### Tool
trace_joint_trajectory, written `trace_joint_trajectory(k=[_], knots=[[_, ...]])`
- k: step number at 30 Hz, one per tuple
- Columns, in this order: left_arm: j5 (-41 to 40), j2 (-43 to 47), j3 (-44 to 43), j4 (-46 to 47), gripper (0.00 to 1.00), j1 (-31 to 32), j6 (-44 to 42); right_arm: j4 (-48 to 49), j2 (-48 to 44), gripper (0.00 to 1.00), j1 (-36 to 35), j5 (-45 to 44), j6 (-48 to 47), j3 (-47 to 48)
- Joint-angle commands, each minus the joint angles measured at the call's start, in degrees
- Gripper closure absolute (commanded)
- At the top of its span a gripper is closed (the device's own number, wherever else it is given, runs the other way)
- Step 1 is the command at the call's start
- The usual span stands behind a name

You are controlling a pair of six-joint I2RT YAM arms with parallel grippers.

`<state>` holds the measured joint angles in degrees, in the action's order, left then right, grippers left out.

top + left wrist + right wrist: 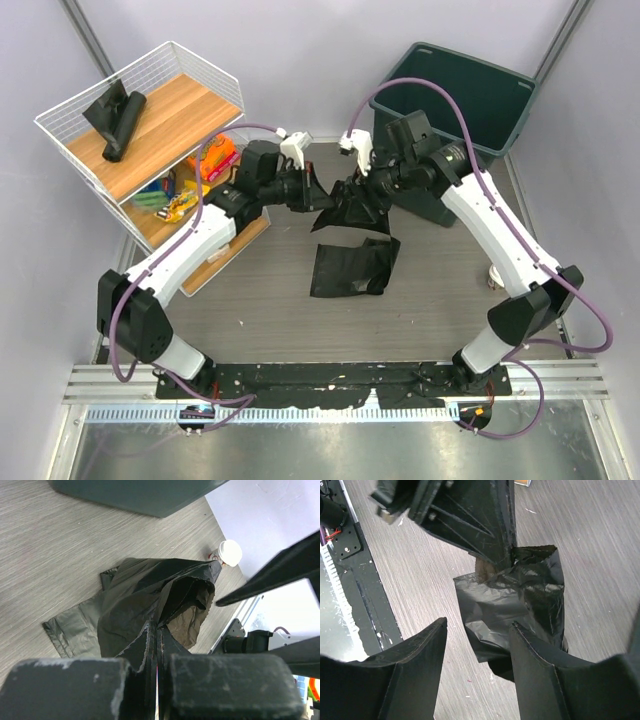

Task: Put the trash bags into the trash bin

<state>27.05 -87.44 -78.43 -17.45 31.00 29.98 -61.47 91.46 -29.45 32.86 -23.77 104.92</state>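
Observation:
My left gripper [159, 630] is shut on the edge of a crinkled black trash bag [150, 592], which hangs open-mouthed above the table [260, 300]. In the top view this held bag [352, 208] is between the left gripper [316, 193] and the right gripper [366, 186]. My right gripper [477, 630] stands open beside the bag [520, 595], with the left gripper [495, 545] pinching its top. A second flat bag [352, 268] lies on the table below. A roll of bags [118, 118] rests on the rack's top shelf. The trash bin [462, 92] stands at the back right.
The white wire shelf rack [205, 65] stands at the back left, with colourful snack packets [185, 190] on its lower shelf. The bin's wall [135, 495] is just beyond the held bag. A black base plate [355, 555] runs along the table's near edge.

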Motion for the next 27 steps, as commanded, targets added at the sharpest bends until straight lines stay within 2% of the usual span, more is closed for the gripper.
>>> trace_joint_trajectory(k=[1, 7, 16, 18, 21, 24, 27], knots=[[2.39, 3.59, -1.55, 3.21, 1.00, 0.28, 1.75, 3.99, 1.78, 0.42, -0.17, 1.85, 2.41, -0.34], [5.20, 3.85, -0.06, 4.79, 1.00, 0.99, 0.70, 3.91, 4.51, 0.39, -0.17, 2.73, 2.76, 2.12], [6.17, 4.82, 1.00, 5.67, 1.00, 2.04, -1.15, 2.94, 6.45, 0.40, -0.17, 5.19, 2.06, 3.97], [6.70, 4.65, 1.26, 5.85, 1.00, 2.13, -1.06, 2.59, 6.62, 0.44, -0.25, 5.81, 1.71, 4.32], [7.05, 4.82, 1.97, 6.20, 1.00, 2.22, -1.06, 1.89, 6.98, 0.64, -0.17, 6.86, 0.66, 4.41], [7.41, 5.17, 2.23, 6.55, 1.00, 2.04, -1.32, 1.62, 6.98, 0.73, -0.17, 7.56, 0.22, 4.06], [6.53, 5.96, 2.06, 6.29, 1.00, 2.13, -2.37, 1.01, 6.72, 0.87, -0.17, 7.48, -0.83, 3.62]])
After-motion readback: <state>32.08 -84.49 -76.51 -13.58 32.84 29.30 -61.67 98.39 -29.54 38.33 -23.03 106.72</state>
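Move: The trash bag's rim hangs from my shut left fingers; the part next to be gripped is about 2 cm right of, 1 cm ahead of and 2 cm below them. From my open right hand that same rim is roughly 3 cm ahead, 4 cm left and 5 cm down. The bag's lower end is some 28 cm below my right hand and 2 cm back, neither left nor right. The trash bin stands about 25 cm ahead and 20 cm to the right of my right hand. I bring my hands together at the bag's rim: my right hand sinks about 3 cm, easing left and a little forward, then draws back slightly as its fingers close on the rim right beside my left fingertips. My left hand keeps its pinch and carries the rim back and up, some 3 cm back, drifting right towards my right fingers. ##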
